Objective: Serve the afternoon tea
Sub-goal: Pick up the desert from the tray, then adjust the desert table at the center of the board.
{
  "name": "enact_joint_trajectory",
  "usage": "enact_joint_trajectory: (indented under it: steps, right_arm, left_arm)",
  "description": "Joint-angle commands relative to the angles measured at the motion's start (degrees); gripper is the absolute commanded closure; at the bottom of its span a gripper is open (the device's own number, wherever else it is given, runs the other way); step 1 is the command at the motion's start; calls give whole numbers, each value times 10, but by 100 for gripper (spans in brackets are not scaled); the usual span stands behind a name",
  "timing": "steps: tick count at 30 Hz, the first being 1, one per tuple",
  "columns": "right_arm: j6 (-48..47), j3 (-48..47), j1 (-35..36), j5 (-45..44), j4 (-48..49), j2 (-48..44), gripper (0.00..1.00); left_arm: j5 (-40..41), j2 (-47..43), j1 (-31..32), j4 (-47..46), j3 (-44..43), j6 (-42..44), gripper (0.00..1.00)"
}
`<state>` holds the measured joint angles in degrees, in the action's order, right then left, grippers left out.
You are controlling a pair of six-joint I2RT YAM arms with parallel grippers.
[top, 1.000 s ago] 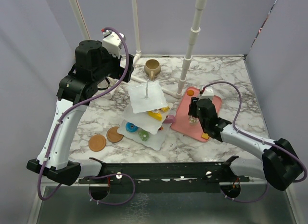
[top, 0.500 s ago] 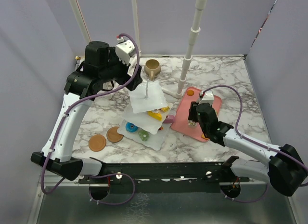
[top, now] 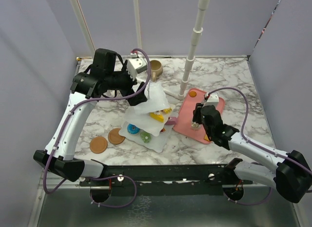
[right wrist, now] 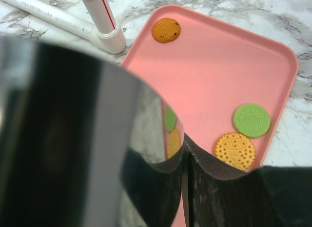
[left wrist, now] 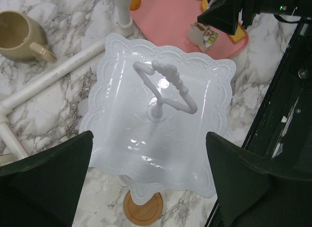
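The white three-tier stand [top: 148, 107] rises mid-table, with yellow [top: 157, 116], blue [top: 131, 128] and green [top: 145, 136] pastries on its lower plates. My left gripper [top: 138, 84] hangs open over the top plate [left wrist: 195, 90], its black fingers [left wrist: 53, 173] straddling the plate well apart from the looped handle [left wrist: 165, 83]. The tan mug [top: 156, 67] stands behind the stand. My right gripper [top: 196, 120] hovers over the pink tray [top: 214, 107], shut on a small white treat with coloured dots. On the tray [right wrist: 219, 75] lie a brown [right wrist: 165, 30], a green [right wrist: 251, 120] and a yellow cookie [right wrist: 234, 150].
Two round wooden coasters [top: 98, 145] [top: 116, 136] lie left of the stand. A white pipe frame [top: 192, 46] stands upright behind the tray, with a pipe lying on the table [left wrist: 53, 71]. A black rail [top: 161, 173] runs along the near edge.
My left arm has swung from the back left rightwards until its open gripper sits over the stand's top plate. The right gripper has barely shifted over the tray.
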<state>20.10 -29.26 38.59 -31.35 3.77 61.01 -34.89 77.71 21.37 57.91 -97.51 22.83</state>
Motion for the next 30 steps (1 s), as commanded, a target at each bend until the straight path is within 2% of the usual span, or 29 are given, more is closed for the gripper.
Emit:
enact_joint_trajectory:
  steps: [1, 6, 13, 21, 30]
  right_arm:
    - [6, 5, 3, -17, 13, -15, 74]
    - [5, 6, 3, -12, 21, -22, 75]
    - [14, 8, 3, -9, 15, -33, 79]
    - [9, 2, 3, -12, -2, -61, 81]
    - [10, 5, 3, -14, -15, -85, 82]
  left_arm:
    - [-48, -13, -4, 42, 30, 72, 1]
    - [-55, -14, -3, 21, 49, 109, 4]
    - [-96, -5, -4, 3, 65, 161, 19]
    - [-127, 5, -3, -68, 95, 131, 41]
    - [-161, 32, -4, -106, 84, 95, 45]
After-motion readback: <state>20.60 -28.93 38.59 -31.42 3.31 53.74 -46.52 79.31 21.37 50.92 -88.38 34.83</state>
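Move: The handle on top of the stand is about 4 cm to the right of my open left hand, some 6 cm below it and about level forward; the top plate spreads some 5 cm under the handle. My right hand already has the sprinkled dessert in the shiny tongs, about 8 cm straight below, with the stand's handle some 17 cm to its left and 12 cm higher. From the right hand, the yellow wafer is 4 cm back and 4 cm right, and the brown cookie 12 cm ahead and 2 cm left. I bring my left hand down about 4 cm, then on to the right some 3 cm towards the stand's handle, turning it about 15 degrees clockwise and narrowing the wide-open fingers to roughly half around the handle, whose touch can't be made out. My right hand keeps its squeeze on the tongs and raises the dessert almost straight up, about 3.5 cm, slowly at first. ##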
